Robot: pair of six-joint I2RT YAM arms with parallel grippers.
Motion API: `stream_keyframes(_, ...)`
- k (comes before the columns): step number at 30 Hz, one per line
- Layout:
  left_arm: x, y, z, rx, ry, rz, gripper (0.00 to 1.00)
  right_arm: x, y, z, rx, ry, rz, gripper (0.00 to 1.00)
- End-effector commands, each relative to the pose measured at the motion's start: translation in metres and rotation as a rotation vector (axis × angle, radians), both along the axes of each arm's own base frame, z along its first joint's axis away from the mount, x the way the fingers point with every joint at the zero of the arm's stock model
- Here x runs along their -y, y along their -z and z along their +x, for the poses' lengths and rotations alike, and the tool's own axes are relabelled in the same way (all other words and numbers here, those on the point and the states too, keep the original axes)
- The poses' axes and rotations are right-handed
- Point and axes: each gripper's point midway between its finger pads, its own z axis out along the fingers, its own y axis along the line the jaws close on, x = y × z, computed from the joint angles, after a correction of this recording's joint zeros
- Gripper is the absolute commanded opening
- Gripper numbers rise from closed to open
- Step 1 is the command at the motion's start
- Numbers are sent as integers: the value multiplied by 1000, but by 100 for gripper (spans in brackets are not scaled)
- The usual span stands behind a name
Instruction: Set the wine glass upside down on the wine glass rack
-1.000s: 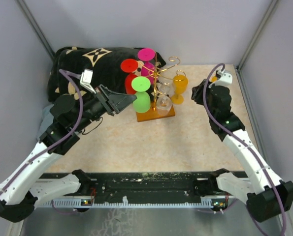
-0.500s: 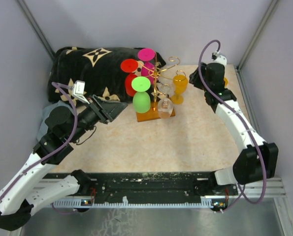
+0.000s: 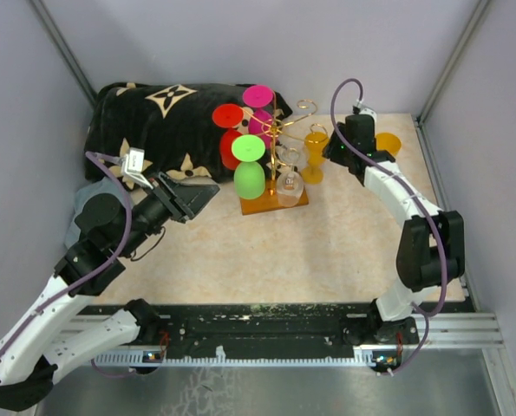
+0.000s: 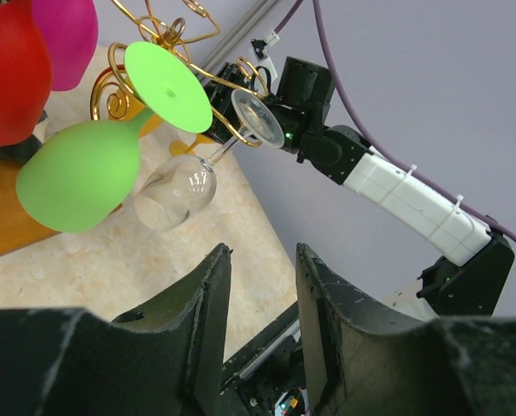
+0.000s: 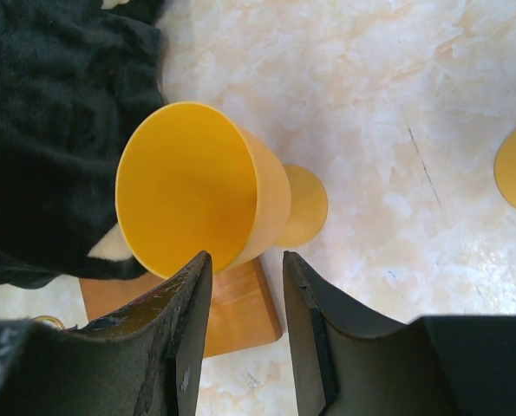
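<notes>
The wine glass rack (image 3: 285,130) is a gold wire tree on an orange-brown wooden base (image 3: 271,205). Red (image 3: 229,130), pink (image 3: 258,97), green (image 3: 250,178) and clear (image 3: 289,183) glasses hang on it upside down. A yellow wine glass (image 3: 316,147) stands upright on the table just right of the rack. My right gripper (image 3: 331,153) is open beside it; in the right wrist view the yellow glass (image 5: 197,186) sits just past the open gripper (image 5: 246,269), near its left finger. My left gripper (image 3: 210,191) is open and empty, left of the rack, facing the green glass (image 4: 80,186).
A black patterned cloth bundle (image 3: 153,121) lies at the back left behind the rack. A second yellow wine glass stands on the table behind the right wrist. Grey walls close in the back and both sides.
My right arm has moved down and a little left beside the yellow glass. My left arm has drawn back leftward away from the rack.
</notes>
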Motion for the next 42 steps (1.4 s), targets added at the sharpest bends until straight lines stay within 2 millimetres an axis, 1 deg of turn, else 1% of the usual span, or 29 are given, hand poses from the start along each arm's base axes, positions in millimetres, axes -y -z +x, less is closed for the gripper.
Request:
stream_keyframes(1, -1, 6, 0, -5, -6, 14, 42, -4, -31, 20, 85, -13, 1, 39)
stream_keyframes(2, -1, 7, 0, -6, -6, 15, 42, -3, -30, 22, 85, -10, -5, 39)
stream_keyframes(4, -1, 7, 1, -5, -10, 18, 42, -2, -35, 24, 94, -7, -14, 39)
stream_keyframes(5, -1, 8, 1, -7, -11, 18, 42, -3, -25, 27, 75, -6, -21, 39)
stream_keyframes(6, -1, 8, 2, -7, -13, 19, 42, -2, -22, 30, 70, -2, -28, 39)
stream_keyframes(11, 1, 11, 3, -15, -10, 23, 42, 0, -15, 38, 59, 4, -47, 39)
stream_keyframes(14, 2, 12, 3, -19, -10, 25, 42, 1, -6, 43, 39, 6, -66, 39)
stream_keyframes(18, 1, 12, 4, -18, -16, 24, 42, 3, -4, 46, 43, 13, -75, 38)
stream_keyframes(19, 0, 12, 4, -19, -18, 25, 42, 3, -2, 47, 40, 13, -74, 34)
stream_keyframes(21, 0, 13, 5, -23, -21, 23, 42, 4, -2, 48, 38, 16, -74, 29)
stream_keyframes(24, 1, 15, 4, -28, -18, 23, 42, 6, -2, 48, 38, 26, -77, 17)
stream_keyframes(27, 1, 14, 5, -30, -17, 19, 42, 9, -5, 47, 46, 39, -82, 1)
stream_keyframes(29, 3, 14, 5, -32, -12, 16, 42, 12, -7, 45, 52, 47, -86, 0)
stream_keyframes(31, 4, 13, 4, -33, -5, 14, 42, 14, -13, 42, 66, 58, -89, 0)
stream_keyframes(34, 5, 13, 4, -35, 1, 13, 42, 21, -26, 35, 114, 90, -91, 0)
stream_keyframes(35, 6, 13, 4, -38, 2, 12, 42, 24, -43, 29, 160, 105, -83, 0)
stream_keyframes(37, 5, 14, 4, -42, -1, 10, 42, 30, -60, 23, 213, 127, -77, 0)
stream_keyframes(38, 5, 14, 4, -44, 1, 8, 42, 32, -75, 18, 252, 139, -70, 0)
stream_keyframes(42, 6, 13, 3, -47, 9, -2, 42, 42, -104, 3, 343, 172, -63, 0)
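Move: The nearer orange wine glass stands upright with its middle about 3 cm ahead of the right hand, 4 cm to its left and 10 cm below. A second orange glass is some 15 cm to the right of that hand and 3 cm ahead; the rack's wooden base lies about 15 cm left, 5 cm back and 19 cm below. From the idle left hand the nearer glass is roughly 29 cm ahead, 24 cm right and 32 cm lower. The nearer orange glass's right-hand wall is taken at the rim: the open right hand eases about 3 cm forward and 3 cm down over it, left finger inside the bowl, then shuts and pinches it, shifting 2 cm right meanwhile. Keeping hold, it draws back and rises some 4 cm, edging right towards the second glass and rolling slightly. ##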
